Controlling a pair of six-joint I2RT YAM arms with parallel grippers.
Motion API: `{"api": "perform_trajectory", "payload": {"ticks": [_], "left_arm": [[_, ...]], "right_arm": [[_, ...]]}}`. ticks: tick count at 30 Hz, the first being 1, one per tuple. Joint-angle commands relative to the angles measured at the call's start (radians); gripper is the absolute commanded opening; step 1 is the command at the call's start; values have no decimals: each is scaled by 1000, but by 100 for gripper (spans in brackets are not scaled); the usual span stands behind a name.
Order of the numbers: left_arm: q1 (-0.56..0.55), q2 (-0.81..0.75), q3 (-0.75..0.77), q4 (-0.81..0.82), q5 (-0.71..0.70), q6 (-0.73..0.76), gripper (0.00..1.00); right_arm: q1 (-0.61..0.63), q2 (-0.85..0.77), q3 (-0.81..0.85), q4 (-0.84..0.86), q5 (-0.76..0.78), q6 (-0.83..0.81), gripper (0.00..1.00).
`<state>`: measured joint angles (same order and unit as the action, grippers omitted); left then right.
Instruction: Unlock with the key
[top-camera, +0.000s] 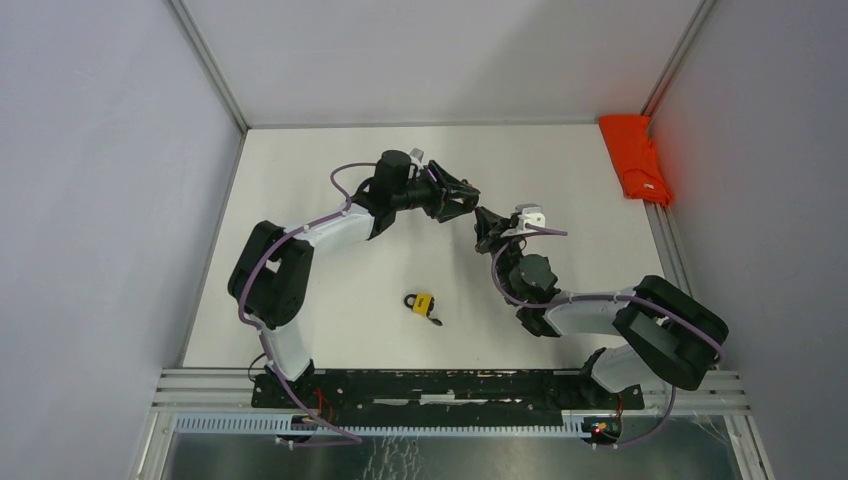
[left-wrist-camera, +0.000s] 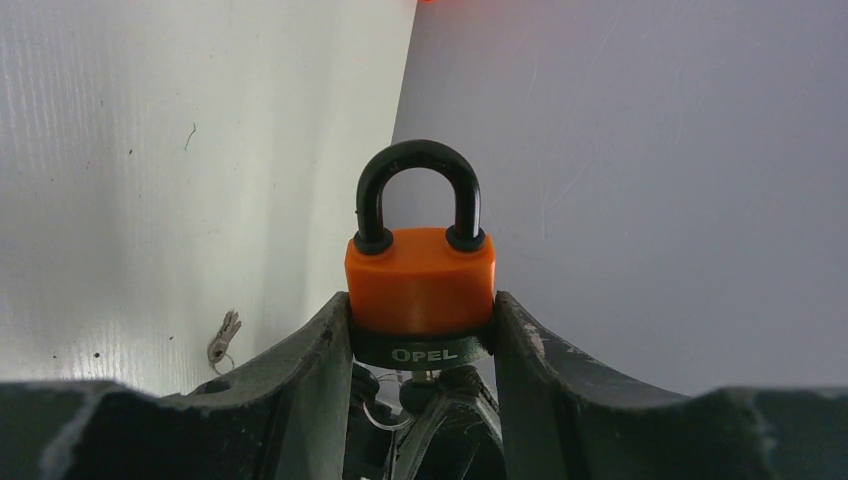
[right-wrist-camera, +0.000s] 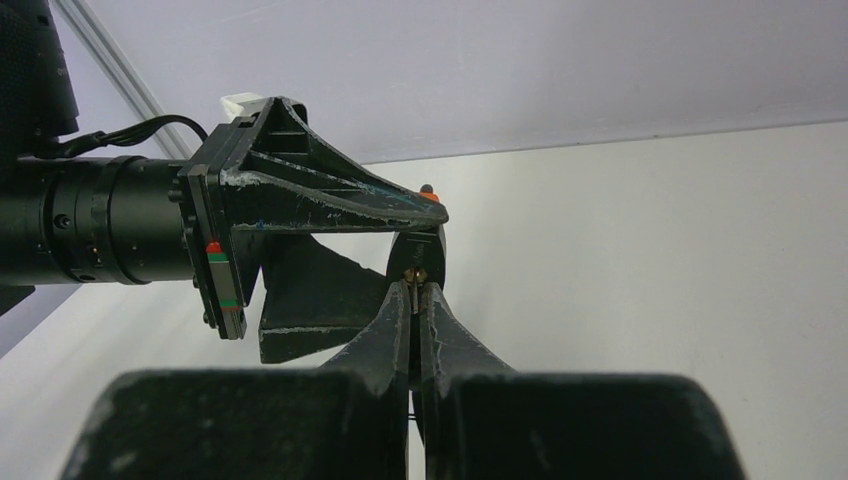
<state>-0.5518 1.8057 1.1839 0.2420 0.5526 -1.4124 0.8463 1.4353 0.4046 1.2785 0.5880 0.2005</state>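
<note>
An orange padlock (left-wrist-camera: 421, 280) with a black shackle and a black base is clamped by its sides between my left gripper's (left-wrist-camera: 421, 308) fingers, held above the table, with both shackle legs seated in the body. In the top view the left gripper (top-camera: 462, 197) points right and meets my right gripper (top-camera: 486, 224) tip to tip. The right gripper (right-wrist-camera: 415, 287) is shut on a small key (right-wrist-camera: 413, 273), whose brass tip sits at the keyhole in the lock's black underside (right-wrist-camera: 428, 252). From the left wrist, the key (left-wrist-camera: 436, 376) shows just under the base.
A yellow padlock (top-camera: 421, 302) with keys (top-camera: 434, 321) attached lies on the white table between the arms. A loose key (left-wrist-camera: 224, 338) lies on the table below the left gripper. An orange cloth (top-camera: 634, 155) rests at the far right corner. Grey walls enclose the table.
</note>
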Motion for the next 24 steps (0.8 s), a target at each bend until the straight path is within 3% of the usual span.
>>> {"api": "perform_trajectory", "payload": {"ticks": [1,5,16,24], "left_arm": [[-7,-51,-4,83,35,-33,2],[-5,-56,-9,98,34,-30,2],[127,-208,29,-290,-225,309,2],[159,-351,29,-418,-390,442,2]], "right_arm": [[5,-50,11,31,-4,22,0],[0,-115,2,-78,-21,87,0],[-94,-343,-83,-633,-243,337,0],[-129,-230,-25,-940,-523,420,0]]}}
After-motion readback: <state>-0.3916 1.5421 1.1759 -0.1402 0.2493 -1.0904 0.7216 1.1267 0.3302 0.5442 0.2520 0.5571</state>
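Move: The right gripper holds the key at the keyway of the orange padlock, whose middle is about 4 cm ahead and 2 cm left of it, roughly level. From that hand the yellow padlock lies some 13 cm back, 12 cm left, and the silver keys about 14 cm back, 11 cm right, both some 20 cm below. For the left gripper, clamping the orange padlock, the key is about 4 cm back and 2 cm right, level. Part the hands: draw the left gripper about 12 cm left and a little forward, keeping the orange padlock clamped while its fingers tip downward and swing counter-clockwise. Keep the key pinched in the right gripper, ease it back with a slight rise, then sink it to some 9 cm below its start, still drawing back, tipping the fingers down nearly 30 degrees. ##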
